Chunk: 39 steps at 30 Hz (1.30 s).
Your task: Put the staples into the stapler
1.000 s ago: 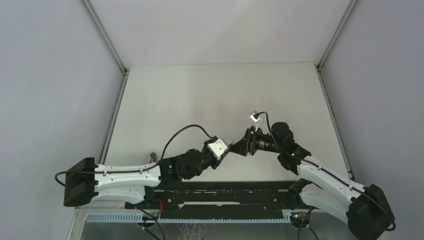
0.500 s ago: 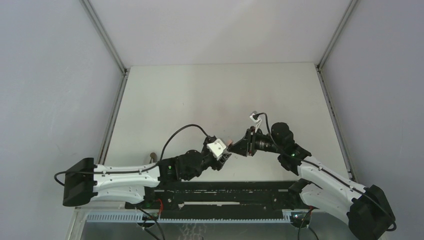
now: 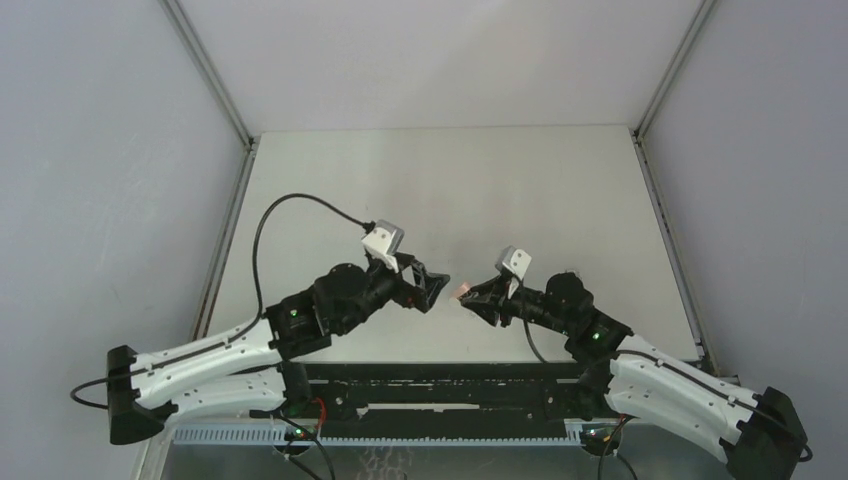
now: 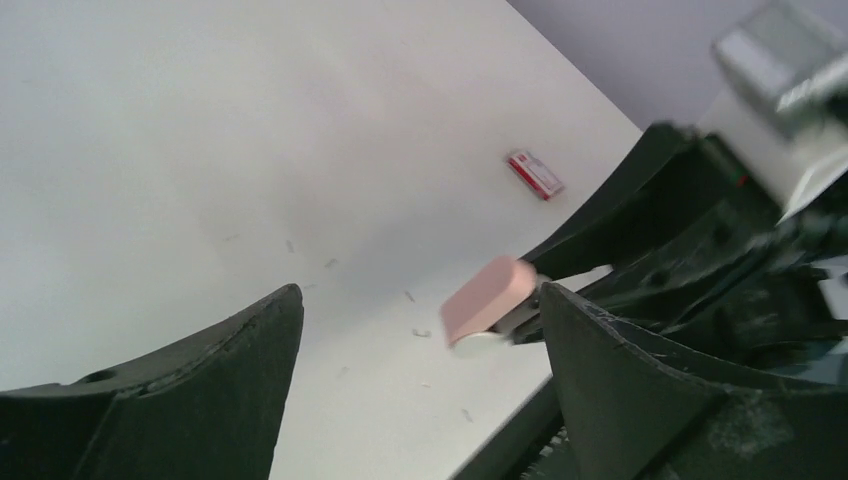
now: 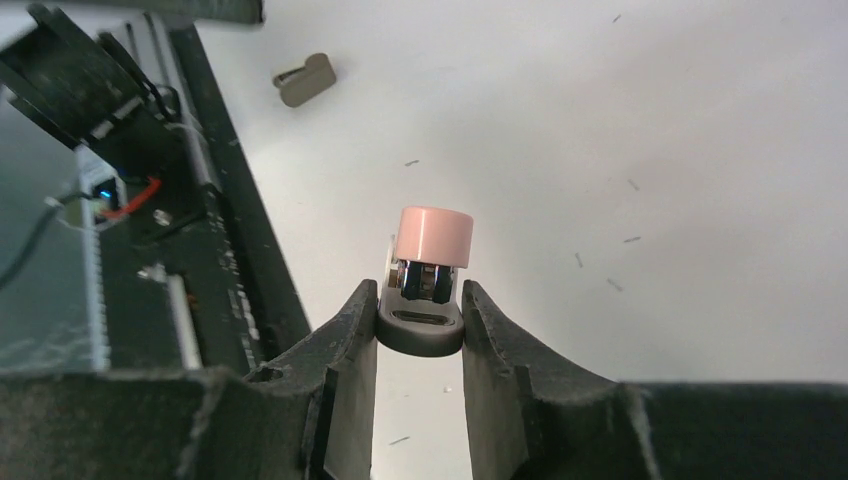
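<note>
My right gripper (image 5: 420, 300) is shut on the dark base of the small pink stapler (image 5: 433, 235), which points away from the wrist above the table. From above, the stapler (image 3: 465, 291) sticks out to the left of the right gripper (image 3: 480, 298). My left gripper (image 3: 432, 290) faces it from the left, a short gap away. In the left wrist view the stapler (image 4: 488, 297) floats just inside the right finger of the left gripper (image 4: 420, 300). That gripper stands wide open and holds nothing. A small box, likely of staples, is in view.
A flat white-and-red box (image 4: 534, 174) lies on the white table (image 3: 440, 190) beyond the stapler. A small grey-brown piece (image 5: 305, 79) rests by the black rail (image 5: 225, 200) at the near edge. Tiny loose staple bits (image 5: 618, 240) dot the tabletop.
The left gripper has opened wide and pulled back to the left, away from the stapler, and its arm has risen. The right gripper keeps the stapler and has stayed nearly in place.
</note>
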{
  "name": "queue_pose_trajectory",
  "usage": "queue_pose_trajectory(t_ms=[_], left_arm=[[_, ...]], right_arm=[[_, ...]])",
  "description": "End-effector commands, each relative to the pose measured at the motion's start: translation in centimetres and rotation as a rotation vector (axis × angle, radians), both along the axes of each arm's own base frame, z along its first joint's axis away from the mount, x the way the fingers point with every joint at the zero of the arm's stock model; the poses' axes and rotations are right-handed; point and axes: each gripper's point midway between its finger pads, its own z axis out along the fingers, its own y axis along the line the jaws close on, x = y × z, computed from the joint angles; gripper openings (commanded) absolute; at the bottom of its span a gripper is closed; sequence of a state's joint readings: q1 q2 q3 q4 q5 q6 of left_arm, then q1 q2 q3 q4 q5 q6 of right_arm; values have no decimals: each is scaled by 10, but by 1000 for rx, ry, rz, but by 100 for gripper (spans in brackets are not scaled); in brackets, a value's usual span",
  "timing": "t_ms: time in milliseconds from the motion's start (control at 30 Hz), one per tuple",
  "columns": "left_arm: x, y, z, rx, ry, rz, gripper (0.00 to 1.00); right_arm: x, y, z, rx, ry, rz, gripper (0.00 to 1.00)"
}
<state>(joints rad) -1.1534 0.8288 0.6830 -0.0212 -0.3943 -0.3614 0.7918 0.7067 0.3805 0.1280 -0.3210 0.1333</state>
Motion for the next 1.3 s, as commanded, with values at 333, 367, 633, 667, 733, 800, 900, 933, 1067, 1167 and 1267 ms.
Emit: queue_pose_trajectory(t_ms=[333, 367, 633, 667, 733, 800, 900, 933, 1067, 1167, 1267], left_arm=[[-24, -56, -28, 48, 307, -163, 89], [-22, -56, -31, 53, 310, -150, 89], [-14, -58, -42, 60, 325, -98, 85], [-12, -58, -43, 61, 325, -89, 84], [-9, -55, -46, 74, 326, -64, 79], [-6, -53, -49, 80, 326, -42, 75], [-3, -50, -51, 94, 327, -19, 66], [-2, -48, -52, 97, 328, -7, 64], [-2, -46, -52, 96, 325, 0, 56], [-1, -43, -55, 104, 330, 8, 51], [-1, -39, -55, 101, 335, 20, 45]], right_arm=[[2, 16, 16, -76, -402, -16, 0], [0, 16, 16, -75, -402, -13, 0], [-6, 21, 13, -89, -411, 4, 0], [-6, 21, 13, -91, -415, 4, 0], [-7, 21, 12, -93, -416, 4, 0], [-8, 22, 13, -91, -419, 7, 0], [-9, 22, 13, -93, -422, 7, 0], [-9, 22, 13, -96, -424, 7, 0], [-8, 20, 10, -111, -422, -2, 0], [-8, 19, 11, -107, -424, -5, 0], [-8, 18, 10, -110, -424, -11, 0]])
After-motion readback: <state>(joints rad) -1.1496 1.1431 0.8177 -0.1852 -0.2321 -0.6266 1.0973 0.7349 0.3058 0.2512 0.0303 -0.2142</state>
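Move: The stapler, gripped at its grey end by the right hand, sticks out with its middle about 1 cm ahead and 2 cm left of that hand, at its height. From the left hand, which is empty and wide open, it lies some 7 cm right, 1 cm back and 6 cm lower. The red-and-white staple box lies on the table about 22 cm right of the right hand, 4 cm farther out and 17 cm below. The stapler stays in the right hand, which rolls it roughly 20 degrees and shifts it slightly down and left towards the left hand. The left hand drops about 7 cm and goes 5 cm right, tipping its fingers down, then nearly stops and narrows them to about half open around the pink end, one finger seeming to touch it. ##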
